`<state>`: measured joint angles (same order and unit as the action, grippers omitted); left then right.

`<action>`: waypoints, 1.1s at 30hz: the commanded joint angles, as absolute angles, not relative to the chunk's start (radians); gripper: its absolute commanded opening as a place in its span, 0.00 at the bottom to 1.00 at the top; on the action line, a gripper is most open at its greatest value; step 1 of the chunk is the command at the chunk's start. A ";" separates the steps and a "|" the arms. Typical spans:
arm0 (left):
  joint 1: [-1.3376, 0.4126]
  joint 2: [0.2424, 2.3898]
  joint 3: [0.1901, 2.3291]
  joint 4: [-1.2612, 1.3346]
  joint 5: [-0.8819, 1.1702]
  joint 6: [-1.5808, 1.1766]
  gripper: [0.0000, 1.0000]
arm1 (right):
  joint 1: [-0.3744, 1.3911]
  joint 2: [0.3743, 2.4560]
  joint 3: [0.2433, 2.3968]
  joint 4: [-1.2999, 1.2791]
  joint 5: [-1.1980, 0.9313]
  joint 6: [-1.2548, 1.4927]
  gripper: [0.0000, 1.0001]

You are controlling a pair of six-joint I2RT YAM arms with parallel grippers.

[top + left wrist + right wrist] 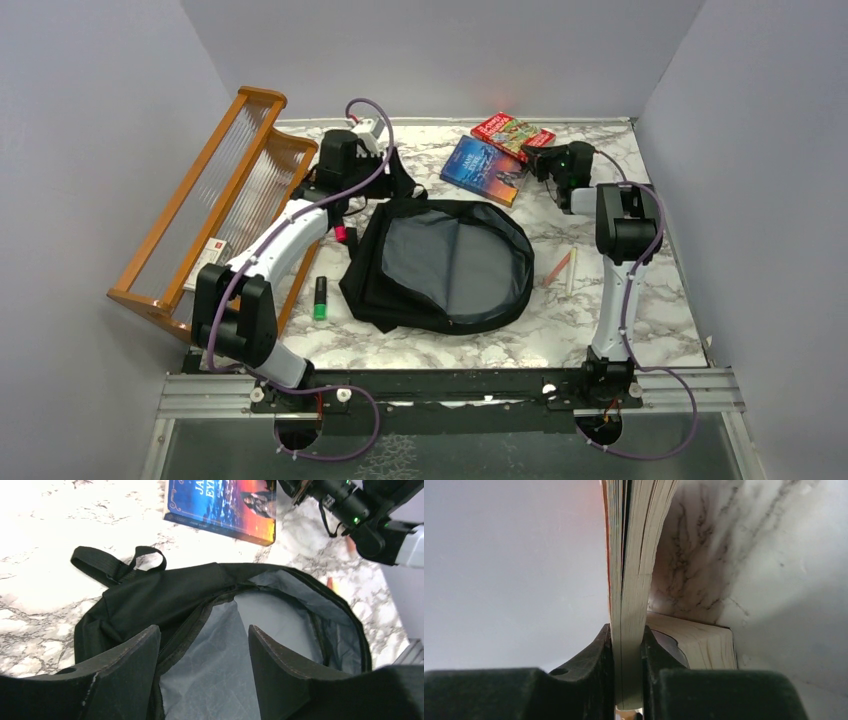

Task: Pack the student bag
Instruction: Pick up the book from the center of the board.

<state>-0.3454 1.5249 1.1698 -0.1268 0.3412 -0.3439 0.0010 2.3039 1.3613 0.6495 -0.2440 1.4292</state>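
Note:
The student bag (pixel 440 262), a black backpack, lies flat mid-table with its flap open and grey lining showing. Its top loop and a strap (pixel 107 565) show in the left wrist view. My left gripper (pixel 400 190) hangs open at the bag's back-left rim, its fingers spread over the zip edge and the grey lining (pixel 280 610) with nothing between them (pixel 202 630). At the back, my right gripper (pixel 540 157) is shut on the page edge of a red book (pixel 512 132), clamped between both fingers (pixel 626 635). A blue book (pixel 483 170) lies beside it.
A wooden rack (pixel 215 200) leans at the left wall with a small white box (pixel 205 262) in it. A green marker (pixel 320 298) and a pink item (pixel 340 234) lie left of the bag. Two pencils (pixel 565 270) lie to its right. Walls close three sides.

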 commanded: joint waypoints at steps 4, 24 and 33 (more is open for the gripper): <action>-0.233 1.512 1.275 -0.026 0.493 -0.479 0.78 | -0.021 2.155 1.373 0.750 -0.408 1.185 0.01; -0.096 1.580 1.297 0.444 0.853 -0.864 0.99 | 0.022 1.678 1.239 0.629 -0.817 1.044 0.01; -0.140 1.623 1.310 0.506 0.903 -0.886 0.99 | 0.098 1.656 1.183 0.819 -0.988 1.251 0.01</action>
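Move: Out at the far right, the right hand already pinches the near right corner of the red book, whose middle is about 5 cm ahead and 4 cm left. The open bag lies some 29 cm back and 18 cm left of this hand, the blue book about 4 cm back and 11 cm left, a little below. From the left hand, empty and half open, the red book is roughly 26 cm ahead, 23 cm right and 15 cm below. Lifting the pinched red book off the blue one, the right hand climbs about 25 cm while drawing back some 17 cm and, mostly late, 11 cm left, to the bag's side. It tips its fingers up and swings counter-clockwise, grip kept. The left hand rises about 13 cm clear of the bag, edging forward, then drifts from left back to right as it rolls some 30 degrees, left side down, and opens wide. ##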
